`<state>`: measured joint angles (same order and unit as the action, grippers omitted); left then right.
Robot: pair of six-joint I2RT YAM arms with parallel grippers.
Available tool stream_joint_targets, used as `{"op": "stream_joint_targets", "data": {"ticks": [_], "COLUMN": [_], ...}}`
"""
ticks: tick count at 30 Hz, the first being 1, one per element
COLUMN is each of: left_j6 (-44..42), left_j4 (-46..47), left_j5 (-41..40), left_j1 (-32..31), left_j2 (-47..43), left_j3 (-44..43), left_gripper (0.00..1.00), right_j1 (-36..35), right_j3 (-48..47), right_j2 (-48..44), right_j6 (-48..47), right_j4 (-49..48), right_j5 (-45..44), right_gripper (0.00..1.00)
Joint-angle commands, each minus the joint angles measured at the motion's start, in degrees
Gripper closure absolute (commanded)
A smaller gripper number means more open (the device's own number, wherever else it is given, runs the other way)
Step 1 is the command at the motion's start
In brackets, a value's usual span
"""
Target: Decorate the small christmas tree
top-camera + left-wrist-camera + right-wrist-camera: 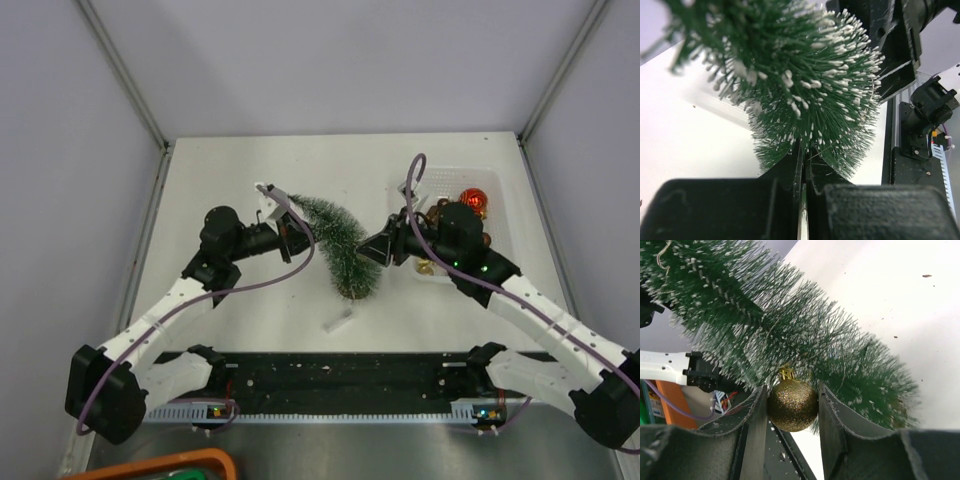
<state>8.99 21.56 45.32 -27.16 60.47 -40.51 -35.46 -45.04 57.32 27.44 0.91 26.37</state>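
Note:
The small christmas tree (342, 246) stands mid-table, dark green with whitish tips, its top bent toward the left. My left gripper (297, 230) is shut on the tree's upper bristles. In the left wrist view the jaws of the left gripper (805, 165) are pressed together on a thin green strand, and the tree (810, 85) fills the view above. My right gripper (370, 250) is against the tree's right side. It is shut on a gold glitter bauble (792, 405), whose cap touches the tree's branches (790, 335). The tree's base is visible.
A clear plastic tray (502, 222) at the right holds a red bauble (474, 201) and other ornaments, partly hidden by the right arm. A small white piece (338, 321) lies in front of the tree. A black rail (340, 380) runs along the near edge.

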Motion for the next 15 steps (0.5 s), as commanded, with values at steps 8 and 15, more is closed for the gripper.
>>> {"op": "stream_joint_targets", "data": {"ticks": [8, 15], "left_j6": [-2.14, -3.19], "left_j4": [1.46, 0.24], "left_j5": [-2.96, -1.99], "left_j1": [0.09, 0.17], "left_j2": [-3.51, -4.31], "left_j3": [2.45, 2.72], "left_gripper": [1.0, 1.0], "right_j1": [1.27, 1.27], "right_j3": [-11.03, -15.6], "right_j2": [-6.26, -2.83], "right_j6": [-8.71, -11.79], "right_j4": [16.93, 19.48], "right_j5": [-0.98, 3.94], "right_gripper": [0.84, 0.83]}}
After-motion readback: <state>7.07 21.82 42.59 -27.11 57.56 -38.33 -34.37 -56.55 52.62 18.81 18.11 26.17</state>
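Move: The tree, where the right hand's gold ball is meant to go, has its middle about 7 cm to this hand's left, some 3 cm ahead and 12 cm below. The ornament basket lies around 17 cm to the right, 15 cm ahead and 21 cm below; a clear strip is about 9 cm left, 8 cm back and 25 cm below. From the left hand, the tree's middle is roughly 8 cm right, 1 cm ahead and 14 cm below. The right hand keeps the gold ball pinched between its fingertips and draws it up about 5 cm and some 3 cm to the right, backing slightly as well, away from the tree's needles; the rise fades out towards the end, with only a slight tilt of the wrist. The left hand all but stays at the bent upper part of the tree with its fingers still shut, easing less than 1 cm to the left. ##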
